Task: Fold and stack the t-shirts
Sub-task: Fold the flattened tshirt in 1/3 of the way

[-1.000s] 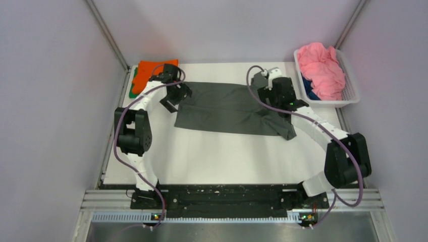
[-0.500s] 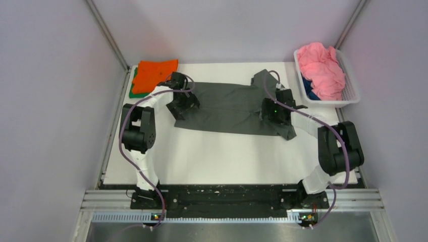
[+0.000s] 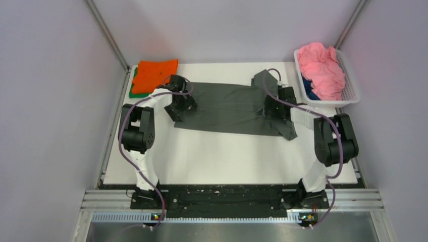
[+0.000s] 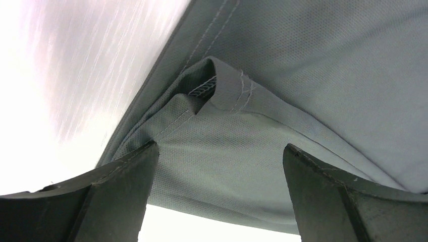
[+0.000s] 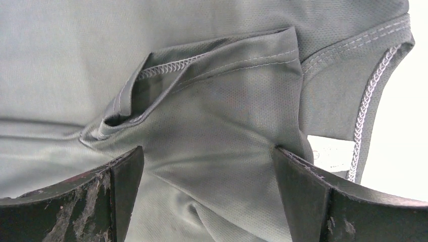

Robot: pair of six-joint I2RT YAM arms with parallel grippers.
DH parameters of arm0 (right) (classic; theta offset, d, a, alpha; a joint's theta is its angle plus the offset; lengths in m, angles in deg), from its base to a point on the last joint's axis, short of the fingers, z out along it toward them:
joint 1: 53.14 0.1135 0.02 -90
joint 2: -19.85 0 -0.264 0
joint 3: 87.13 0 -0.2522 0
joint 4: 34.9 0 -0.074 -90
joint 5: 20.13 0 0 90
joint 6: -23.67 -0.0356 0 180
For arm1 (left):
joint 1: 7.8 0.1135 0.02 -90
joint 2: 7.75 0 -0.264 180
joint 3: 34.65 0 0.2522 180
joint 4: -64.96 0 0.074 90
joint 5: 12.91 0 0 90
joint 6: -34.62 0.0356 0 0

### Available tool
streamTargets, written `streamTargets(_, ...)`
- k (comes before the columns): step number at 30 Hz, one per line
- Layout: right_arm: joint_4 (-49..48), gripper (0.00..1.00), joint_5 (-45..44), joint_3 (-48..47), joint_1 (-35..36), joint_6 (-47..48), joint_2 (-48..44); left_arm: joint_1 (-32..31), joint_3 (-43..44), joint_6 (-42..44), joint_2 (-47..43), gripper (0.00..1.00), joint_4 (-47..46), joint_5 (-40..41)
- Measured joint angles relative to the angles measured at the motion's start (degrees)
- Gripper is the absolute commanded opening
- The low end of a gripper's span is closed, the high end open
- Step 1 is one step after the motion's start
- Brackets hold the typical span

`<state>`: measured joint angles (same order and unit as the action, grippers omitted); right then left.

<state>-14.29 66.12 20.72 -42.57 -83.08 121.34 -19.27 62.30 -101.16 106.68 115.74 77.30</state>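
A dark grey t-shirt (image 3: 229, 107) lies spread across the white table. My left gripper (image 3: 181, 107) hangs open over its left end; in the left wrist view the wide-spread fingers (image 4: 121, 191) straddle a folded hem of the grey cloth (image 4: 227, 151). My right gripper (image 3: 276, 108) stands open over the right end, fingers (image 5: 313, 196) either side of a folded sleeve (image 5: 227, 116), with a white neck label (image 5: 328, 151) beside them. An orange t-shirt (image 3: 154, 73) lies folded on a green one (image 3: 132, 93) at the back left. A pink t-shirt (image 3: 320, 68) fills the basket over a blue one (image 3: 310, 93).
A white plastic basket (image 3: 353, 91) stands at the back right corner. Grey walls enclose the table on three sides. The arm bases sit on a black rail (image 3: 222, 196) at the near edge.
Both arms have come down from above the shirt's two ends onto the grey cloth. The right arm turned as it came down to the shirt's right end. Both grippers stayed open.
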Motion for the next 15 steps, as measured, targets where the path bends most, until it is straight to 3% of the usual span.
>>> streamTargets(7, 10.0, 0.97, 0.4, 13.1, 2.6, -4.0, -14.8, -1.2, -17.3, -3.4, -12.4, 0.99, -3.0, -0.1)
streamTargets(11, 20.2, 0.97, -0.1, 16.5, 6.8, -7.3, -21.0, -5.5, -27.5, -7.0, -21.0, 0.99, 1.6, 0.7)
streamTargets(15, 28.2, 0.98, -0.3, 18.9, 8.0, -9.2, -27.3, -8.2, -30.6, -10.0, -24.7, 0.99, 7.9, 0.8)
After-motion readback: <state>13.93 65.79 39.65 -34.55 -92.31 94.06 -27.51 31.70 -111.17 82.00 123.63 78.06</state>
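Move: Both open hands already rest on the grey shirt, near its two ends. Its middle lies level with them, about 27 cm to the left hand's right and some 24 cm to the right hand's left, about 1 cm below. From the left hand, the table's near edge is roughly 38 cm straight back, and the orange shirt about 21 cm ahead and 17 cm left. The pink cloth's basket stands some 23 cm ahead and 32 cm right of the right hand. With their fingers staying wide open and pressed down on the grey shirt near its two ends, both hands drag the cloth straight back together towards the near edge of the table, by just under 20 cm each and barely changing height. As they draw back, both wrists tip so that the fingers point more steeply down, the right by about 20 degrees and the left by some 15, with almost no sideways drift. ##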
